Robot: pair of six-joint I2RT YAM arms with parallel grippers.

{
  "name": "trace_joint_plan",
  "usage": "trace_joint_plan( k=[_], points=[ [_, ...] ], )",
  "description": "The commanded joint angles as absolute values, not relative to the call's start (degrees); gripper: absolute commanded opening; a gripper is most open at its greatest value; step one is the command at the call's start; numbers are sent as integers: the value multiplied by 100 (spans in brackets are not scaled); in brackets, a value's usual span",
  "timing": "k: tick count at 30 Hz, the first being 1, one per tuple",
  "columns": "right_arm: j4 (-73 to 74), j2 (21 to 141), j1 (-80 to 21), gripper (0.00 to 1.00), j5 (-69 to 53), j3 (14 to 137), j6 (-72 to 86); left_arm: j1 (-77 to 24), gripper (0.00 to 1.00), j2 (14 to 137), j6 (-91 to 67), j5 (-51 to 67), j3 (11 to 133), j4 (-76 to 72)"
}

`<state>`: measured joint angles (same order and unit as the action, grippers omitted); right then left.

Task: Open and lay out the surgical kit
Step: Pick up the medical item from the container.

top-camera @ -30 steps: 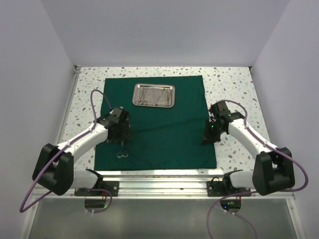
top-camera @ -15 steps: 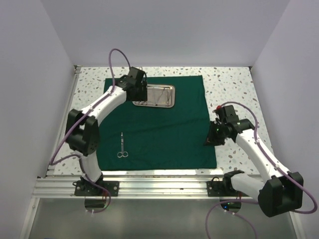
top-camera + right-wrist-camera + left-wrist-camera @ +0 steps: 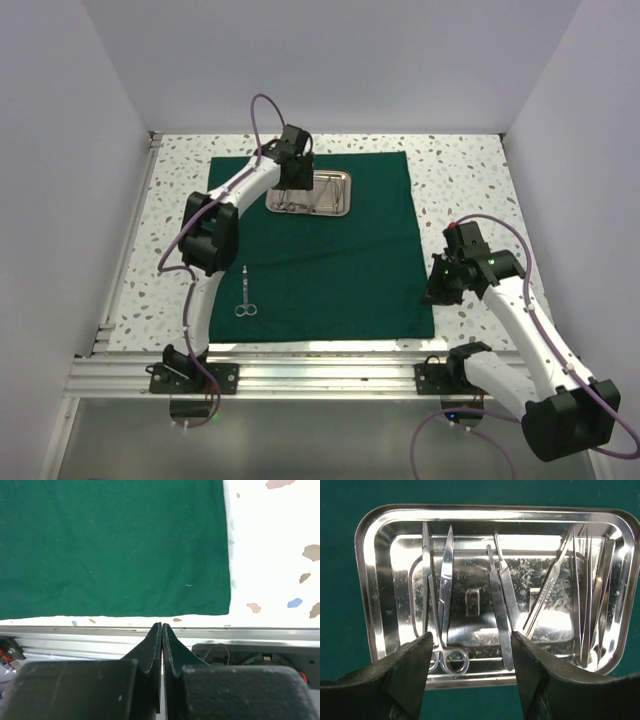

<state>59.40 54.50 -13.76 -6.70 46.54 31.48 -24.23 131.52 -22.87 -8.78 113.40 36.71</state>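
The dark green cloth (image 3: 330,250) lies spread flat on the table. At its far middle sits the steel tray (image 3: 335,203). In the left wrist view the tray (image 3: 375,580) holds scissors (image 3: 437,605) at the left, two slim flat handles (image 3: 502,605) in the middle and tweezers (image 3: 590,595) at the right. My left gripper (image 3: 471,642) hovers open above the tray's near rim, with nothing between its fingers. Another pair of scissors (image 3: 245,295) lies alone on the cloth's near left. My right gripper (image 3: 161,626) is shut and empty, above the cloth's near right corner (image 3: 220,605).
The speckled white table (image 3: 470,180) shows around the cloth. An aluminium rail (image 3: 320,375) carrying both arm bases runs along the near edge. White walls (image 3: 60,150) close in the left, right and back sides.
My left arm has swung from the scissors on the near left of the cloth out to the tray, leaving the scissors lying there. My right arm drew back toward the near right.
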Motion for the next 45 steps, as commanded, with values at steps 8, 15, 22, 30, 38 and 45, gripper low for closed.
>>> trace_joint_plan(
  k=[8, 15, 22, 30, 38, 45],
  points=[
    [6109, 5765, -1362, 0, -457, 4711, 3138, -2039, 67, 13562, -2136, -721, 11821, 3402],
    [6003, 5985, -1362, 0, -413, 4667, 3173, -1986, 67, 13921, -1986, -712, 12146, 3533],
    [5977, 6038, -1310, 0, -387, 4650, 3199, -1995, 61, 14185, -2013, -650, 12024, 3630],
    [5933, 6091, -1318, 0, -448, 4597, 3226, -2030, 20, 14326, -2092, -659, 11734, 3753],
    [5871, 6073, -1318, 0, -519, 4500, 3287, -2030, 0, 14274, -2101, -677, 11847, 3849],
    [5827, 5977, -1318, 0, -571, 4430, 3331, -2030, 0, 14089, -2083, -738, 12638, 4095]
  ],
)
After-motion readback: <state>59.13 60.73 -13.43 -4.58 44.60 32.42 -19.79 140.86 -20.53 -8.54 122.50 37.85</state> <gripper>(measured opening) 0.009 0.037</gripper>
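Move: The scissors at the left end of the tray lie about 3 cm ahead of my open left hand, 3 cm to its left and 4 cm below. At much the same depth in the tray, the pair of flat handles lies some 5 cm to the right of the scissors, the ribbed forceps about 8 cm and the tweezers about 12 cm. From my right hand the scissors are roughly 38 cm ahead, 30 cm left and 9 cm below. My left hand slants forward, down and left, about 4 cm each way, bringing its wide-open fingers down over the scissors. There I hold nearly still and shut the fingers, pinching the scissors by the shank from both sides, then start up by half a centimetre. Meanwhile my shut right hand, empty, sinks some 3 cm near the cloth's near right corner. ##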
